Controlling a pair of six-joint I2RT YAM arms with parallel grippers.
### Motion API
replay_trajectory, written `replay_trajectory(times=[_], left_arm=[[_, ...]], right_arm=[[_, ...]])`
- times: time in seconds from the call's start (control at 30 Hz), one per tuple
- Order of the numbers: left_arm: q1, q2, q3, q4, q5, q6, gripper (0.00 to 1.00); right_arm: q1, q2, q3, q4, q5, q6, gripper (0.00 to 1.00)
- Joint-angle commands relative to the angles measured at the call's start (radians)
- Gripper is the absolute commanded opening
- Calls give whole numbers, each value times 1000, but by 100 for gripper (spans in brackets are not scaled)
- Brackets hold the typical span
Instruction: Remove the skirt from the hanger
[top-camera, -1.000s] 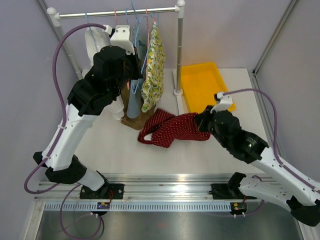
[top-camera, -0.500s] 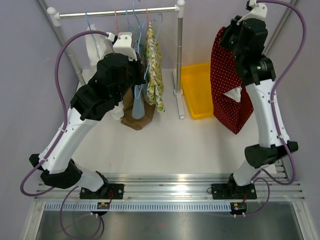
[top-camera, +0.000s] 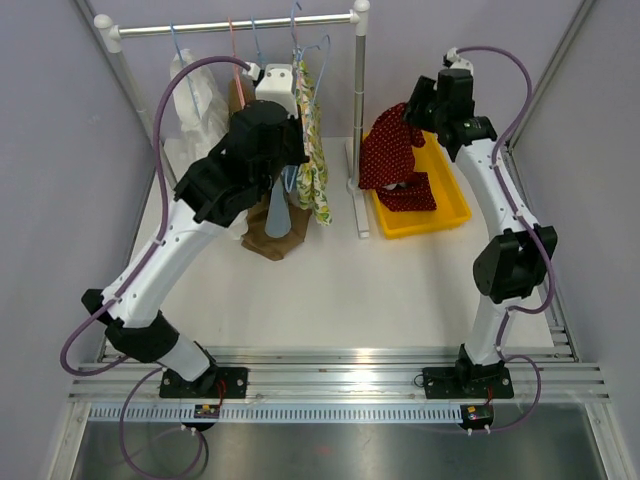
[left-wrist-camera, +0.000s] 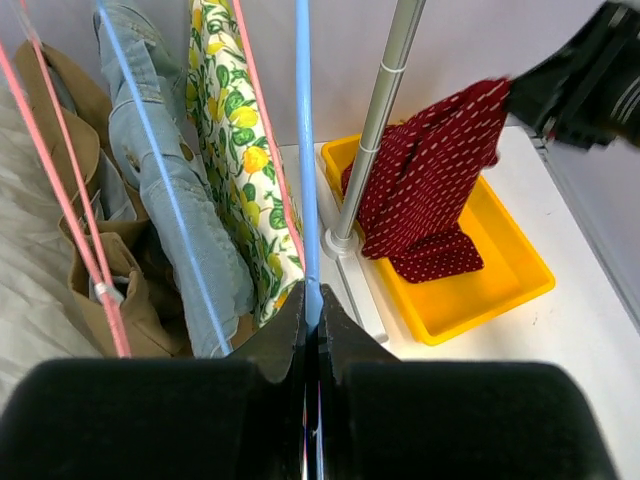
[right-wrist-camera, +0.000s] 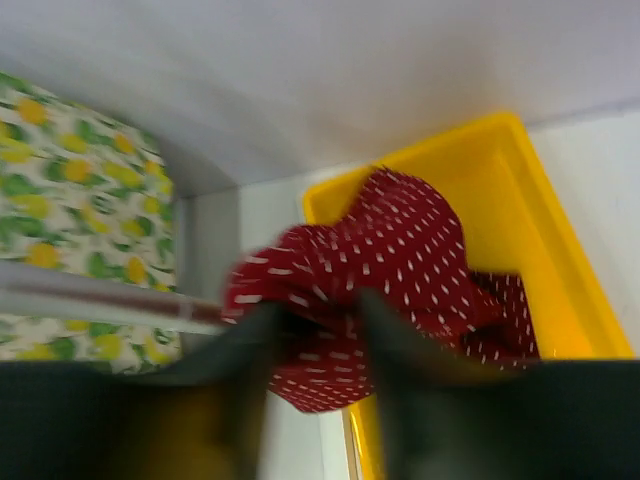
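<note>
The red white-dotted skirt (top-camera: 392, 165) hangs bunched from my right gripper (top-camera: 418, 112), its lower end resting in the yellow tray (top-camera: 448, 208). In the right wrist view the blurred gripper (right-wrist-camera: 315, 322) is shut on the skirt's cloth (right-wrist-camera: 395, 265) above the tray (right-wrist-camera: 510, 190). My left gripper (left-wrist-camera: 311, 300) is shut on the thin blue hanger (left-wrist-camera: 303, 150), which carries no garment. In the top view the left gripper (top-camera: 287, 165) sits up by the rack. The skirt (left-wrist-camera: 425, 190) and tray (left-wrist-camera: 505, 285) also show in the left wrist view.
A clothes rack rail (top-camera: 230, 25) with an upright pole (top-camera: 358, 100) stands between the arms. On it hang a lemon-print garment (top-camera: 315, 150), denim (left-wrist-camera: 165, 200), tan cloth (top-camera: 270, 240) and a white garment (top-camera: 195, 95), with pink hangers (left-wrist-camera: 70, 200).
The right arm lifted the skirt off the table, swung it high to the right, then lowered it onto the yellow tray. The left gripper shifted slightly right with the blue hanger.
</note>
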Motion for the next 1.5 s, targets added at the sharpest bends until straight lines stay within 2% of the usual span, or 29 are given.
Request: replay_trajectory(times=[0.0, 0.07, 0.13, 0.3, 0.4, 0.6, 0.8, 0.83, 0.87, 1.0, 1.07, 1.17, 1.47], left_arm=[[-1, 47, 71, 56, -28, 25, 0], [2, 92, 123, 42, -26, 24, 0], [9, 141, 160, 32, -17, 25, 0], [80, 266, 323, 18, 36, 5, 0], [131, 354, 390, 45, 108, -35, 0], [158, 460, 423, 105, 205, -94, 0], [111, 411, 297, 140, 230, -119, 1], [102, 384, 276, 142, 231, -119, 7], [89, 370, 247, 133, 221, -114, 24], [77, 279, 174, 102, 175, -113, 63], [78, 210, 130, 93, 147, -107, 67], [78, 141, 99, 84, 100, -82, 69], [111, 106, 84, 24, 43, -62, 70]], right_arm=[[-23, -58, -209, 58, 27, 69, 99], [-24, -64, -287, 11, 53, 95, 100], [-24, -89, -444, 21, 20, 132, 100], [-23, -302, -863, 223, -164, 225, 99], [-15, -420, -991, 254, -220, 252, 99], [-3, -632, -1139, 231, -228, 227, 100], [-3, -707, -1168, 187, -223, 201, 100], [-3, -709, -1168, 181, -225, 203, 100], [-3, -716, -1171, 174, -228, 209, 99], [0, -753, -1188, 165, -241, 218, 99], [2, -784, -1202, 154, -243, 216, 99], [0, -825, -1226, 139, -241, 213, 100], [0, -900, -1271, 95, -234, 198, 99]])
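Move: The dotted skirt's upper end is still in the right hand's parting fingers; the yellow box it goes into lies roughly 30 cm below that hand, 2 cm ahead and 4 cm right, with the rack's right post about 13 cm to the hand's left, level with it. The left hand's blue hanger goes to the rail some 23 cm ahead, 6 cm right and 8 cm higher; the post stands about 22 cm ahead and 11 cm right, the lemon-print garment roughly 20 cm straight ahead. The skirt is let go over the box as the right fingers open wide; that hand sweeps down and back, tipping nose-down about 35 degrees, then rises some 10 cm and draws back, 25 cm in all. The blue hanger, still pinched, is carried about 13 cm forward by the left hand, then down and right; its fingers open low down, and the hand backs off, up and left. ##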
